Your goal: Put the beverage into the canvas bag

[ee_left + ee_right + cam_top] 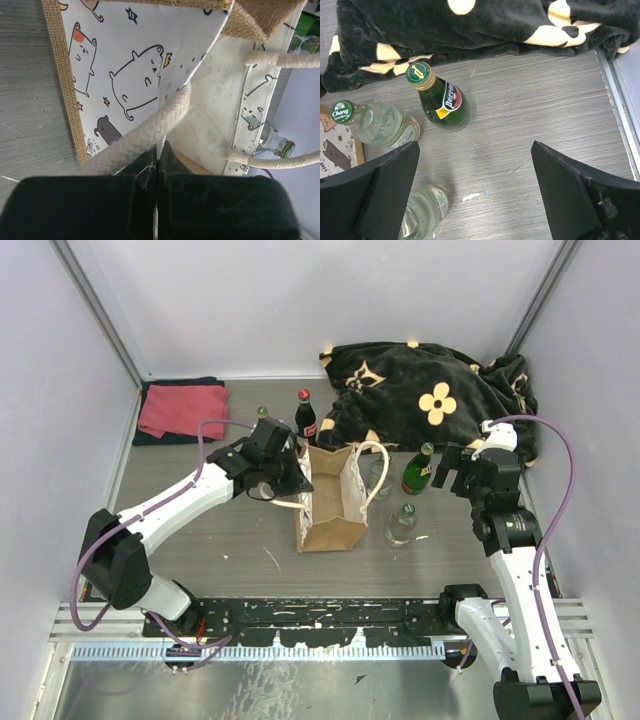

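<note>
The canvas bag (328,512) stands upright mid-table, tan with cream rope handles (150,131) and cartoon-print outer sides. My left gripper (293,483) is shut on the bag's left rim, pinching the fabric edge (161,150) just under a handle. Beverage bottles stand to the bag's right: a green Perrier bottle (418,470) (442,100), a clear Chang bottle (380,478) (375,122) and another clear bottle (401,524) (422,210). My right gripper (447,472) (475,195) hangs wide open just right of the green bottle, holding nothing.
A dark cola bottle (305,418) and a small bottle (262,414) stand behind the bag. A black flower-print blanket (430,395) (485,25) fills the back right. A folded red towel (182,410) lies at the back left. A metal rail (615,95) edges the table's right side.
</note>
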Robot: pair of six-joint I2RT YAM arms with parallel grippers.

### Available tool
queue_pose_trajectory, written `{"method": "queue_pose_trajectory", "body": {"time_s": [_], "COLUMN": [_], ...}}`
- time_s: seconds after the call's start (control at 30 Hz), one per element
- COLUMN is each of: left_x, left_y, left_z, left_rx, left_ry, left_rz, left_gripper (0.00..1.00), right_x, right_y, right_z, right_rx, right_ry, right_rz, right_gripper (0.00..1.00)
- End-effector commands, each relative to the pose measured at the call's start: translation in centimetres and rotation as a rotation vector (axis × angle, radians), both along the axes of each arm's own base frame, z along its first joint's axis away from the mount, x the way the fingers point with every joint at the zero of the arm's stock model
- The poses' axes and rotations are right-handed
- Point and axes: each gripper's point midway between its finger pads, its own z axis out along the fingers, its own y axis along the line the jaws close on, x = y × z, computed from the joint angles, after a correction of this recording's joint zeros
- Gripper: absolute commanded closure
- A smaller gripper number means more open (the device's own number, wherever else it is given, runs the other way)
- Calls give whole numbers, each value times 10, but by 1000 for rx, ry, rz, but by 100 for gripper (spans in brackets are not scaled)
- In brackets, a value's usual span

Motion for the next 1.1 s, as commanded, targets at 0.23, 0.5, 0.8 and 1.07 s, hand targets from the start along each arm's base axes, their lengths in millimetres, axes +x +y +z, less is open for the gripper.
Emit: {"method": "queue_pose_trajectory", "body": {"time_s": [0.23,0.5,0.8,1.07], "left_x": [2,3,4,12], "left_y": [-30,-38,-30,-5], "left_z": [-17,-18,29,106], "left_rx": [-101,-110,-89,-53], "left_ry": [22,16,-117,-355], "left_rz": [-64,-120,-190,-171], "left_gripper": [100,92,17,14], "right_x": [7,6,4,5], "right_y": [-6,-7,-6,-4], "right_z": [4,-2,-5,2], "right_rx": [-25,-27,-23,-17], "right_ry": [-52,-42,-43,-57], "right_rz": [-19,-23,-18,-10], "right_gripper": [0,0,0,0]}}
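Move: The left hand still pinches the upper left wall of the canvas bag, whose middle lies about 6 cm to its right, 2 cm back and 8 cm lower. The cola bottle stands roughly 12 cm ahead of the hand. The rear clear bottle is some 17 cm right and 3 cm ahead, and the front clear bottle about 22 cm right and 8 cm back. From the right hand, the bag is around 29 cm left, 3 cm back and well below. Keeping its pinch on the bag's left wall, the left hand lowers the bag about 3 cm while easing it some 3 cm to the right towards the clear bottles, then stops and opens wide so that the wall comes free. It then rises about 8 cm, faster and faster, its fingers tipping up and turning clockwise by some 10 degrees each, while the wide-open right hand sinks about 2 cm in place. ##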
